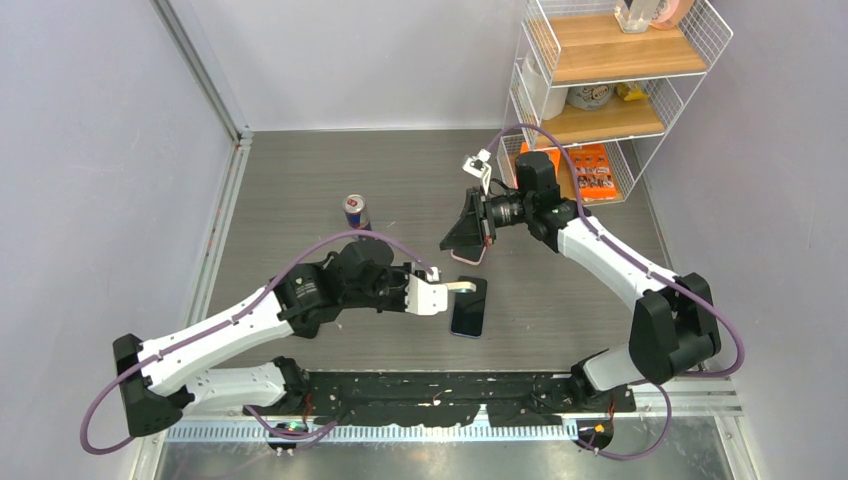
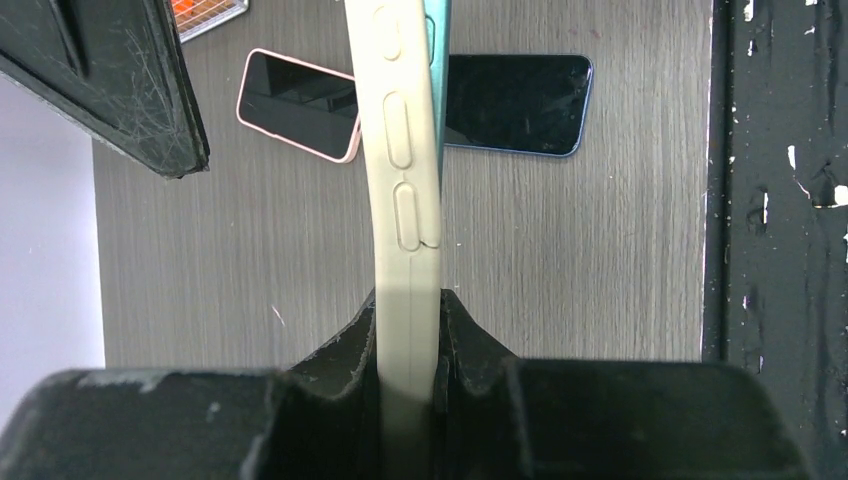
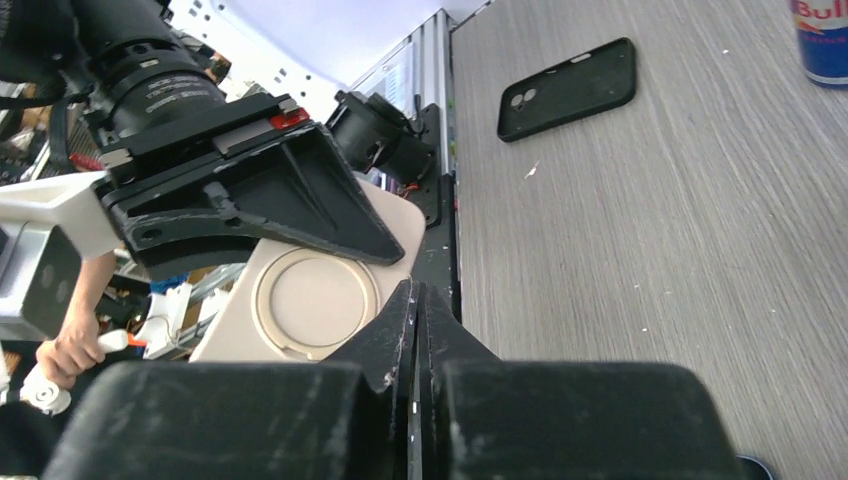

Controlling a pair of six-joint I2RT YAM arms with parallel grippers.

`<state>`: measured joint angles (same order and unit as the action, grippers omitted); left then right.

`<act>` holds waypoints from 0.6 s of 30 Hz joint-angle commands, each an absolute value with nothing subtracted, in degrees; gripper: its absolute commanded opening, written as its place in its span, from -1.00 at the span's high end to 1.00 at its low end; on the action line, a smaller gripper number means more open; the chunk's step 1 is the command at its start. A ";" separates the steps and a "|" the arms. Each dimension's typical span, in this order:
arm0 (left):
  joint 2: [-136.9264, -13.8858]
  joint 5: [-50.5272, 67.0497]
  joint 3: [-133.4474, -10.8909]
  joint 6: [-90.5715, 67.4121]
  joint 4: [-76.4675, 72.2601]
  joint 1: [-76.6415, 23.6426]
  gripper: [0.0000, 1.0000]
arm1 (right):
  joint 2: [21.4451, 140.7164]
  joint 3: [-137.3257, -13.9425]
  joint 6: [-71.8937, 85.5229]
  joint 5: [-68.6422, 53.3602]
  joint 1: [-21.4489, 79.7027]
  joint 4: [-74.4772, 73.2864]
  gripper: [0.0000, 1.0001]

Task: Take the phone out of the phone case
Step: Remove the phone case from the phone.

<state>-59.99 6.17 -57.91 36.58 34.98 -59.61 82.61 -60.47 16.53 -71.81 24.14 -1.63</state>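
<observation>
My left gripper (image 2: 410, 295) is shut on a beige phone case (image 2: 405, 180), held edge-on above the table (image 2: 250, 260). From above the case (image 1: 464, 288) hangs over a bare blue-edged phone (image 1: 468, 312). That phone (image 2: 520, 103) lies screen up on the table. A teal strip shows by the case's far end; I cannot tell what it is. My right gripper (image 3: 415, 290) is shut with nothing between its fingers. It hovers (image 1: 455, 240) just beyond the case, whose ringed back (image 3: 310, 300) faces it, with the left gripper (image 3: 250, 190) above.
A pink-cased phone (image 2: 300, 103) lies under the right gripper (image 2: 100, 80). An empty black case (image 3: 567, 88) rests further left, and a Red Bull can (image 1: 356, 211) stands behind the left arm. A wire shelf (image 1: 610, 90) fills the back right corner.
</observation>
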 commanded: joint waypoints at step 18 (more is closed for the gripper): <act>-51.48 14.87 -59.81 29.74 31.54 -53.96 1.00 | 67.69 -66.60 -6.56 -53.40 19.98 -21.67 -0.69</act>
<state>-54.04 10.72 -57.06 33.32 35.03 -55.68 73.71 -64.25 0.47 -58.87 20.12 -17.98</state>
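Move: The cased phone is held at one end in the left hand, its free end slanting up to the right; its middle is about 4 cm right of that hand, 1 cm ahead and 2 cm above. From the right hand it lies some 7 cm back and 2 cm left, at about the same height. On the table roughly 24 cm below the right hand, the uncased dark phone is about 3 cm back and 4 cm right, the pink-rimmed phone 12 cm ahead and 6 cm right. The cased phone stays pinched in the left hand, which lifts it about 2 cm, drifts slightly left and tips its free end up a little. Clear of it, the right hand's shut fingers open wide while that hand goes forward about 3 cm, swings right nearly 4 cm, then rises a bit, turning clockwise and tilting up some 15 degrees. ##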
